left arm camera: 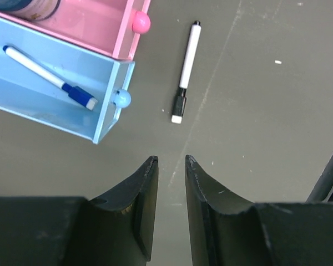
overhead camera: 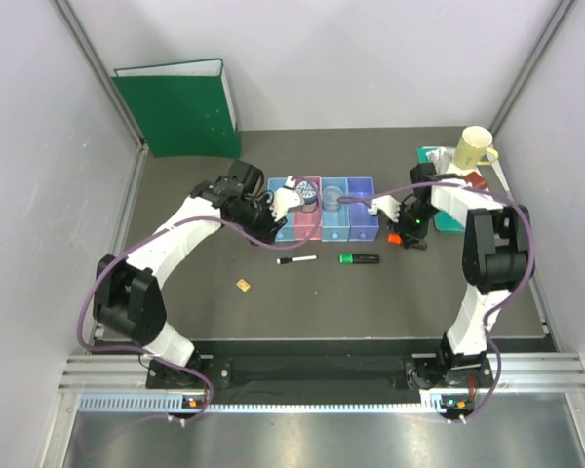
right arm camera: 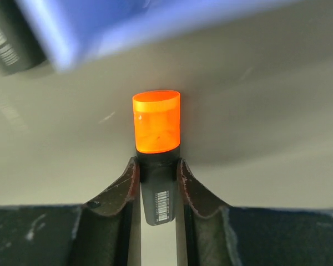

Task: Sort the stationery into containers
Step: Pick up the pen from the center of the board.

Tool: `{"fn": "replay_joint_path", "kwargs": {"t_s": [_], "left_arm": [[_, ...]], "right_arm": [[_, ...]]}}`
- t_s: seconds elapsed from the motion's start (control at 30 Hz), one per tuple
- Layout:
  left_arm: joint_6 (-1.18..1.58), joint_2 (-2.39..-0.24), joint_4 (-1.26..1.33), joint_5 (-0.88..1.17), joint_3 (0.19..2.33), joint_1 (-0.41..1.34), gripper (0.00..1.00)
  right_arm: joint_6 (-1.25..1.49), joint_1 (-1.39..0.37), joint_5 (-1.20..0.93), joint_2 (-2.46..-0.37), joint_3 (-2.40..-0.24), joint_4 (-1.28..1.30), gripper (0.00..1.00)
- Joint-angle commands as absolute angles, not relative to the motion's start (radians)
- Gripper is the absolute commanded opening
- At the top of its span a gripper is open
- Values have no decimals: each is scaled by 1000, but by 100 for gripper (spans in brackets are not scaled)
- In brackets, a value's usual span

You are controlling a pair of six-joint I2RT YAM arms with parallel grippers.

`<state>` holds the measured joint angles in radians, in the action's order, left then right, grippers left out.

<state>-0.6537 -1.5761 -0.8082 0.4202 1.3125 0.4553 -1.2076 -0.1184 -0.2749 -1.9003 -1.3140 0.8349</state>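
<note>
The containers (overhead camera: pixel 322 210) are a joined row of blue, pink, blue and purple bins. The left blue bin (left arm camera: pixel 39 105) holds a blue-capped pen (left arm camera: pixel 47 76). A jar (overhead camera: pixel 305 194) sits in the pink bin (left arm camera: pixel 100 25). My left gripper (left arm camera: pixel 171 160) hovers over the table by that blue bin's front corner, jaws slightly open and empty. A black-capped white pen (left arm camera: pixel 186 69) lies ahead of it. My right gripper (right arm camera: pixel 157 163) is shut on the black body of an orange-capped highlighter (right arm camera: pixel 156 122), right of the purple bin. A green-capped highlighter (overhead camera: pixel 359 258) and a tan square (overhead camera: pixel 244 285) lie on the table.
A big green binder (overhead camera: pixel 180 112) leans at the back left. A cream mug (overhead camera: pixel 474 148) stands on a teal tray (overhead camera: pixel 431 156) at the back right, close behind my right arm. Grey walls close in both sides.
</note>
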Motion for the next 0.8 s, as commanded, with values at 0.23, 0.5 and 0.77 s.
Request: {"fn": "replay_joint_path", "kwargs": {"t_s": [0.23, 0.5, 0.77], "left_arm": [[-863, -1555, -793, 414, 1241, 476, 31], [-831, -1664, -749, 348, 1253, 572, 27], [-848, -1750, -669, 325, 1229, 597, 27]], "right_arm": [[-623, -48, -526, -1546, -1370, 818, 0], [-174, -110, -658, -1543, -1471, 539, 0], [-127, -164, -707, -1692, -1574, 494, 0]]}}
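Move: The pen lies roughly level with the left hand fore-and-aft, about 8 cm to its right and 12 cm below, cap end nearer. From that hand, the organiser's middle is some 16 cm ahead and 17 cm right, and the small tan block 9 cm back and 9 cm left. The right hand already grips the orange marker at table height; the purple compartment is about 10 cm ahead and 14 cm left of it, the green marker 6 cm back and 16 cm left. Keeping its pinch on the orange marker's black body, the right hand eases back about 3 cm, then swings steeply up some 20 cm, forward and left, rolling to aim its fingers left and turning clockwise. The left hand, partly open, sinks about 7 cm towards the pen's cap, first edging back and left, then going right, turning some 15 degrees clockwise without touching. ##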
